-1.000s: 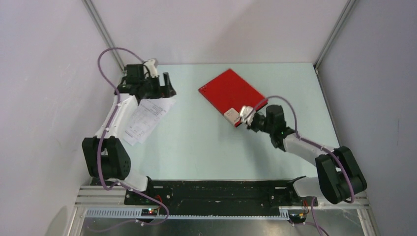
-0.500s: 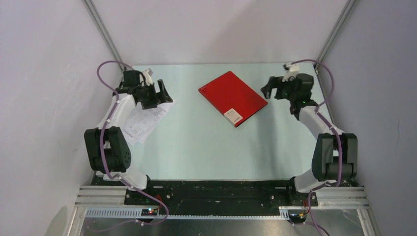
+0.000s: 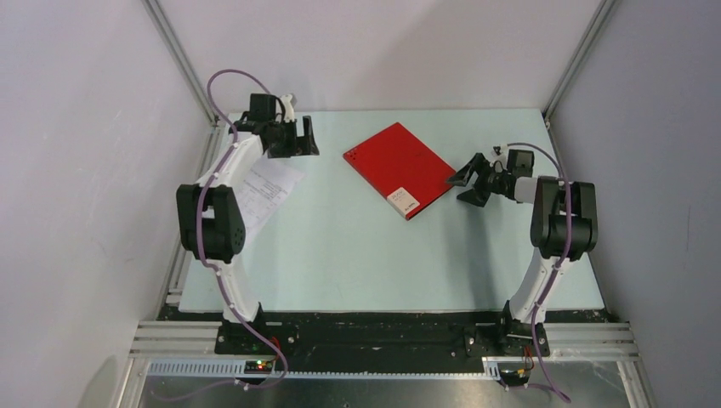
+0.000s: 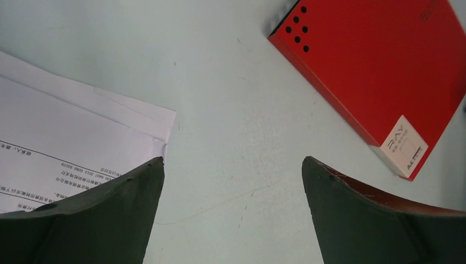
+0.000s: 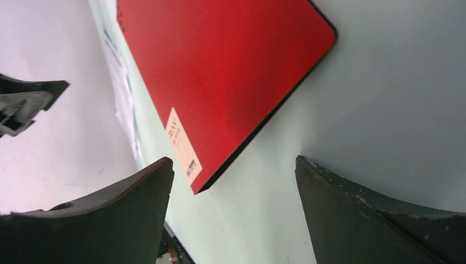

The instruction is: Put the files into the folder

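The red folder (image 3: 398,167) lies shut and flat at the table's back middle, turned diagonally, with its white label (image 3: 402,201) at the near corner. It also fills the upper part of the right wrist view as the folder (image 5: 220,71), and sits top right in the left wrist view as the folder (image 4: 379,66). The files (image 3: 263,191), white printed sheets, lie fanned at the left; the left wrist view shows the files (image 4: 66,137) at its left. My left gripper (image 3: 302,138) (image 4: 232,165) hangs open between files and folder. My right gripper (image 3: 466,180) (image 5: 233,162) is open just right of the folder's right corner, holding nothing.
White walls close in the pale green table (image 3: 366,255) on three sides, with aluminium posts (image 3: 183,59) at the back corners. The left arm's elbow (image 3: 208,223) stands over the table's left edge, and the right arm's elbow (image 3: 561,219) near its right edge.
My right gripper, shut at the folder's label corner a second ago, has opened, swung away to the right and come back beside the folder's right corner. My left gripper moved back and right, off the files.
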Motion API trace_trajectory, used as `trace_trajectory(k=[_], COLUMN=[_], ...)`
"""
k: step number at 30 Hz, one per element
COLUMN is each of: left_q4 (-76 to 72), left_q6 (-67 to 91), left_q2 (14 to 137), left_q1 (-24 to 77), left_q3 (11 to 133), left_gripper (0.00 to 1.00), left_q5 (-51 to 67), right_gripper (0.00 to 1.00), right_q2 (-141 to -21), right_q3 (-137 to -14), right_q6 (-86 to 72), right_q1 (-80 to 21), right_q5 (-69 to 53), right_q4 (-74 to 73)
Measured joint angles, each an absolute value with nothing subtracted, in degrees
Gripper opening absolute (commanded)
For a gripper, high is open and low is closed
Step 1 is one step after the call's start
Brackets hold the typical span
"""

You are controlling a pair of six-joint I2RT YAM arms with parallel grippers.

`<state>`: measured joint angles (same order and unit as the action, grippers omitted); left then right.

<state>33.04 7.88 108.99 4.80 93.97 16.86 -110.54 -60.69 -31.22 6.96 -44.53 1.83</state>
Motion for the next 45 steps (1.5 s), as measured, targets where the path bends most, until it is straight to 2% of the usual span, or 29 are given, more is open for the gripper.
trace_trajectory(k=[11,21,31,39,41,45], left_q4=[36.21,37.67,41.91,45.32,45.54,46.37], left_q6=[2.92,0.40,-7.09,-10.81,-10.81,-10.85], left_q2=[110.04,109.45,105.97,103.07,103.04,103.04], left_q1=[5.56,5.56,5.56,5.56,5.58,5.69], left_q3=[94.61,94.30,93.56,95.96,96.14,96.14], left_gripper=[1.00,1.00,1.00,1.00,1.00,1.00], left_q5=[13.54,11.49,8.69,6.59,6.55,6.33], right_gripper=[0.74,0.74,0.64,0.64,0.62,0.48], right_q2=[-118.67,-121.64,-128.11,-130.96,-131.20,-132.40], right_q3=[-64.75,-65.06,-64.71,-64.62,-64.62,-65.52], right_q6=[-38.00,-44.27,-63.33,-72.84,-73.73,-73.73], right_q1=[5.17,4.67,2.79,0.10,0.08,-0.67], right_q5=[-54.13,-57.67,-55.20,-51.57,-50.94,-49.30], right_q4=[8.05,12.82,36.47,48.47,49.28,50.17])
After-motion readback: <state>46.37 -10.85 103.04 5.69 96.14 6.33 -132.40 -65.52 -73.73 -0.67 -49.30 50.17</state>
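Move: The red folder's middle is some 16 cm to the right hand's left, about 8 cm farther out and 3 cm below; the near right edge is only a few centimetres from the fingertips. The white label, on the near corner, is about 14 cm left and 3 cm back of that hand. From the left hand, the papers lie roughly 16 cm left, 8 cm back and 14 cm below, with the folder about 20 cm right, level ahead and 13 cm below. The right fingers come onto the folder's right-hand edge, one over the red cover and one at the open side, pushing left at first, then forward and left, about 10 cm in all at nearly constant height. Meanwhile they flatten by nearly 30 degrees and close partway. The left hand, wide open, backs up and goes left about 4 cm each way towards the papers, dipping slightly, then rising, and tilts some 20 degrees. ##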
